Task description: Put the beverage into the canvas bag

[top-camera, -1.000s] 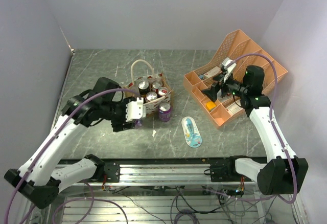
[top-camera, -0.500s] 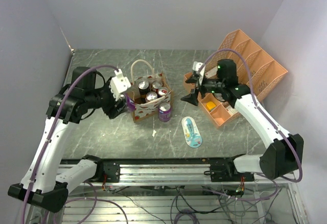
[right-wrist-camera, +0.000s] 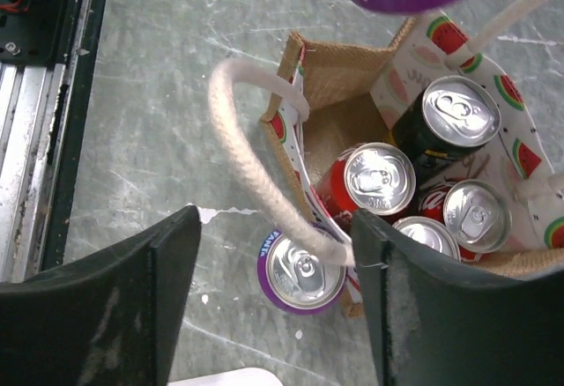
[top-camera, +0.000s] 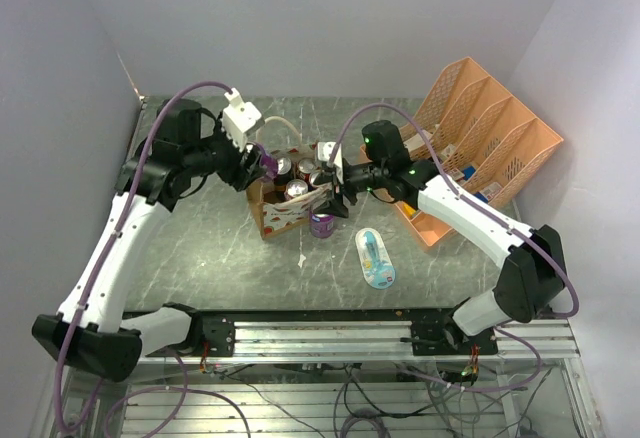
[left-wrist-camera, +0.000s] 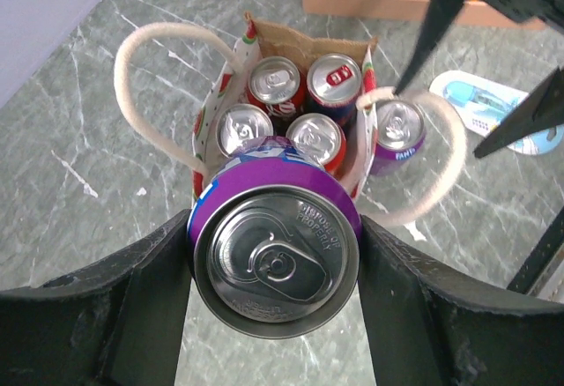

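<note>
The canvas bag stands mid-table, tan with watermelon prints and white loop handles, and holds several cans. My left gripper is shut on a purple beverage can and holds it above the bag's left part. In the left wrist view the held can fills the jaws over the bag. My right gripper is open at the bag's right side. In the right wrist view its fingers straddle a bag handle and a second purple can standing on the table beside the bag.
An orange mesh organizer stands at the back right. A flat blue-and-white item lies on the table in front of the bag, also in the left wrist view. The right gripper's fingers hang close to the bag's right handle.
My left gripper lifted the purple can from beside the bag's left side to above the bag. My right arm swung left from the organizer to the bag's right side.
</note>
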`<state>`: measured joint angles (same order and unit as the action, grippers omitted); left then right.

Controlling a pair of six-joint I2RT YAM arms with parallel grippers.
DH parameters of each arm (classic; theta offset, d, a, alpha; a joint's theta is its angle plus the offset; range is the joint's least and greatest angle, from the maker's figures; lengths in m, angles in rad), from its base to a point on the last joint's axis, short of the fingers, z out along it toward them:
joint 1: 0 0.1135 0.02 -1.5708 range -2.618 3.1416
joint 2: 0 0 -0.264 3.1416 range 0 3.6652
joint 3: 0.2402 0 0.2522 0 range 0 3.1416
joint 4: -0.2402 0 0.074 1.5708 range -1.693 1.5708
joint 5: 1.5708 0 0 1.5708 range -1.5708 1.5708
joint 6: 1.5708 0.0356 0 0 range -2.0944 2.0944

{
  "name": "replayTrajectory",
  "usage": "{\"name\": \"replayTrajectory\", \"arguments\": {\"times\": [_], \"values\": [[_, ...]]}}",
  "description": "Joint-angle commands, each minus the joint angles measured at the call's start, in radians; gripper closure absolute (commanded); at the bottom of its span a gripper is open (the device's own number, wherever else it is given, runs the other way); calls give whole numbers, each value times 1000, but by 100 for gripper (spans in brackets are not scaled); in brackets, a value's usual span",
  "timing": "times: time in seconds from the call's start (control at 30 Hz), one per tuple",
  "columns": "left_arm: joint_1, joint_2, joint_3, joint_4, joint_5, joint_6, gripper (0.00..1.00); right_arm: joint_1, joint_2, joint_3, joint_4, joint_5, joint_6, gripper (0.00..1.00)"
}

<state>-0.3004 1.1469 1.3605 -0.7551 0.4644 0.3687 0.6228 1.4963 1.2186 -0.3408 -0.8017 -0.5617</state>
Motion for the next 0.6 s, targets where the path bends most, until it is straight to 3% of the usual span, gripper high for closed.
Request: {"name": "replayTrajectory", "arguments": {"times": [0.0, 0.3, 0.57], "values": [[6, 33, 18, 237, 28, -82, 93, 27, 14, 39, 15, 18, -12, 37], [3, 131, -37, 315, 80, -102, 93, 39, -9, 13, -6, -1, -29, 61], [0, 157, -86, 330, 134, -100, 93, 38, -27, -20, 0, 10, -45, 69]]}}
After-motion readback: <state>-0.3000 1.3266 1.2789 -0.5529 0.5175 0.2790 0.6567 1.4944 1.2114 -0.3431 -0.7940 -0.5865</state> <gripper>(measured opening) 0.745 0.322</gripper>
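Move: The left hand holds the purple can above the bag's near-left edge; the bag's free space lies about 4 cm ahead, 5 cm to its right and 18 cm below. Beyond it the black can stands about 9 cm ahead and 8 cm right, the near red can about 4 cm ahead and 12 cm right of the hand. The right hand's open fingers have the near rope handle 2 cm to their left, level, with the standing purple can 4 cm left, 1 cm back, 14 cm below. The right fingers close around the bag's near rope handle from more than two-thirds open to about a third, the hand only easing about a centimetre left and back. Meanwhile the left hand, keeping its grip on the purple can, carries it some 5 cm forward and slightly right over the bag's opening, then sinks about 5 cm towards the free space, tipping slightly downward. ##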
